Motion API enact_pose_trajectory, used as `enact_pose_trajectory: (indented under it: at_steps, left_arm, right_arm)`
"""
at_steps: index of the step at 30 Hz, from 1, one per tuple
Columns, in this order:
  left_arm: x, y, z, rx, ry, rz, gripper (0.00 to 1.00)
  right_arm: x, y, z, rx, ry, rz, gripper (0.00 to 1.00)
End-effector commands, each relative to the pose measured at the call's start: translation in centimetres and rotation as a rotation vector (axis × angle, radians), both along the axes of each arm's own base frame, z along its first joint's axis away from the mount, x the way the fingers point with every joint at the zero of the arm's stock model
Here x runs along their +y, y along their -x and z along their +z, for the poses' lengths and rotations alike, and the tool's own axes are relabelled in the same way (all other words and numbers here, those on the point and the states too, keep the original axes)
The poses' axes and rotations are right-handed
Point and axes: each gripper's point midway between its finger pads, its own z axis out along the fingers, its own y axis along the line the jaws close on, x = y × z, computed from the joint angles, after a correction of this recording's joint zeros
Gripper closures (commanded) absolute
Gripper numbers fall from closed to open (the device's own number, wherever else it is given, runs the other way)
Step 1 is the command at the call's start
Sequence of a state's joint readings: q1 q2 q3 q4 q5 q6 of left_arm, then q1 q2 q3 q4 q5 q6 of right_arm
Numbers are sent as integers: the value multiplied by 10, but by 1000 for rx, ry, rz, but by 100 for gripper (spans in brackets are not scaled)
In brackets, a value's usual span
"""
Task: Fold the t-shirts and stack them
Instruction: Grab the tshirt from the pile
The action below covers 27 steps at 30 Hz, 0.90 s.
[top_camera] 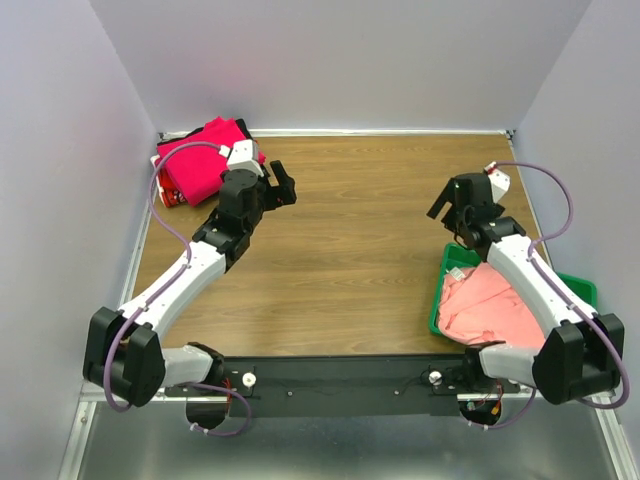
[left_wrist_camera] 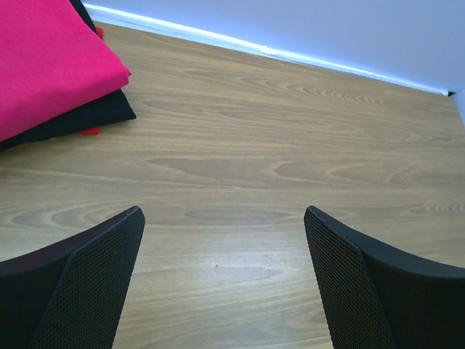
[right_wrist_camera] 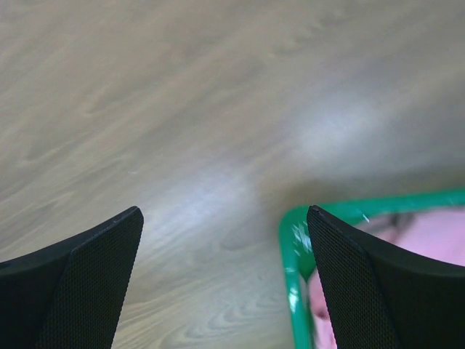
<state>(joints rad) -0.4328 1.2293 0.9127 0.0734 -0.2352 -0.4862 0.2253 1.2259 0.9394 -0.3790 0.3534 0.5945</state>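
A stack of folded t-shirts sits at the far left corner: magenta (top_camera: 205,155) on top, black and red edges under it. In the left wrist view the magenta shirt (left_wrist_camera: 43,62) lies over the black one (left_wrist_camera: 87,118). A crumpled salmon-pink t-shirt (top_camera: 492,308) lies in the green tray (top_camera: 438,300) at the near right; the right wrist view shows a tray corner (right_wrist_camera: 290,247) and some pink cloth (right_wrist_camera: 429,233). My left gripper (top_camera: 280,185) is open and empty, just right of the stack. My right gripper (top_camera: 455,205) is open and empty, above bare wood beyond the tray's far-left corner.
The wooden table (top_camera: 350,230) is walled at the back and both sides by pale panels. A white rim (left_wrist_camera: 290,57) runs along the far edge. The arm bases stand on a black bar (top_camera: 340,380) at the near edge.
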Motion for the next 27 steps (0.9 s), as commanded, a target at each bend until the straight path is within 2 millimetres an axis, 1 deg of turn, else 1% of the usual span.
enact_pose_trajectory:
  at_steps: [1, 2, 3, 4, 5, 7, 9, 10, 12, 15, 16, 21, 22, 23, 27]
  left_arm:
    - [-10, -11, 14, -34, 8, -40, 2]
    - [-12, -13, 12, -30, 4, -45, 2]
    - [-12, -14, 11, -29, 2, -44, 2]
    - [-12, -15, 9, -26, -1, -44, 2]
    - [-12, -15, 9, -28, 0, -43, 2]
    - [-12, -16, 8, -31, -1, -43, 2]
    - [-13, -16, 4, -25, -1, -46, 2]
    - [-14, -16, 2, -20, -1, -48, 2]
    - [-14, -15, -1, -14, -1, -49, 2]
    - [-13, -14, -4, -10, -3, -48, 2]
    - [-13, -14, -5, -9, -7, -49, 2]
    - [-11, -12, -10, 0, -10, -45, 2]
    - [-11, -12, -10, 1, -10, -45, 2]
    - [-11, -12, -11, 2, -11, -45, 2]
    - [-10, -12, -14, 9, -8, -39, 2]
  right_arm:
    - [-40, 45, -39, 224, 76, -277, 0]
    - [-44, 57, -41, 279, 94, -302, 0]
    - [-47, 61, -45, 302, 96, -335, 0]
    - [-50, 65, -44, 314, 111, -350, 0]
    - [-54, 74, -46, 348, 127, -362, 0]
    - [-58, 82, -45, 355, 125, -398, 0]
    - [-64, 96, -49, 381, 120, -436, 0]
    - [-63, 99, -49, 374, 86, -450, 0]
    - [-63, 113, -58, 411, 67, -467, 0]
    - [-60, 128, -73, 460, 20, -493, 0]
    - [-58, 137, -83, 498, 7, -498, 0]
    - [-65, 142, -92, 542, 14, -521, 0]
    - [-65, 144, -96, 558, 0, -525, 0]
    - [-65, 147, -104, 577, -2, -520, 0]
    - [-65, 151, -120, 632, -24, -484, 0]
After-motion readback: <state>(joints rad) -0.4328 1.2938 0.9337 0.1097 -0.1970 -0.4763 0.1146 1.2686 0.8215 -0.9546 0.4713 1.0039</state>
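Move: The pink t-shirt lies crumpled in the green basket, its middle some 18 cm back from the right gripper, about 9 cm to its right and roughly 16 cm lower. The basket's own middle is about 3 cm farther out and 6 cm farther right than the shirt's, and the shirt's white tag sits about 9 cm straight back of the right gripper. From the left gripper the shirt is some 50 cm right, 22 cm back and 23 cm down. Bring the right gripper back across the basket's far-left edge and down towards the pink t-shirt: about 14 cm back, 10 cm lower and 6 or 7 cm to the right, quick at first and slower towards the end. On the way, tip the fingers some 30 degrees steeper and swing the wrist clockwise by nearly as much, keeping the fingers wide open. ##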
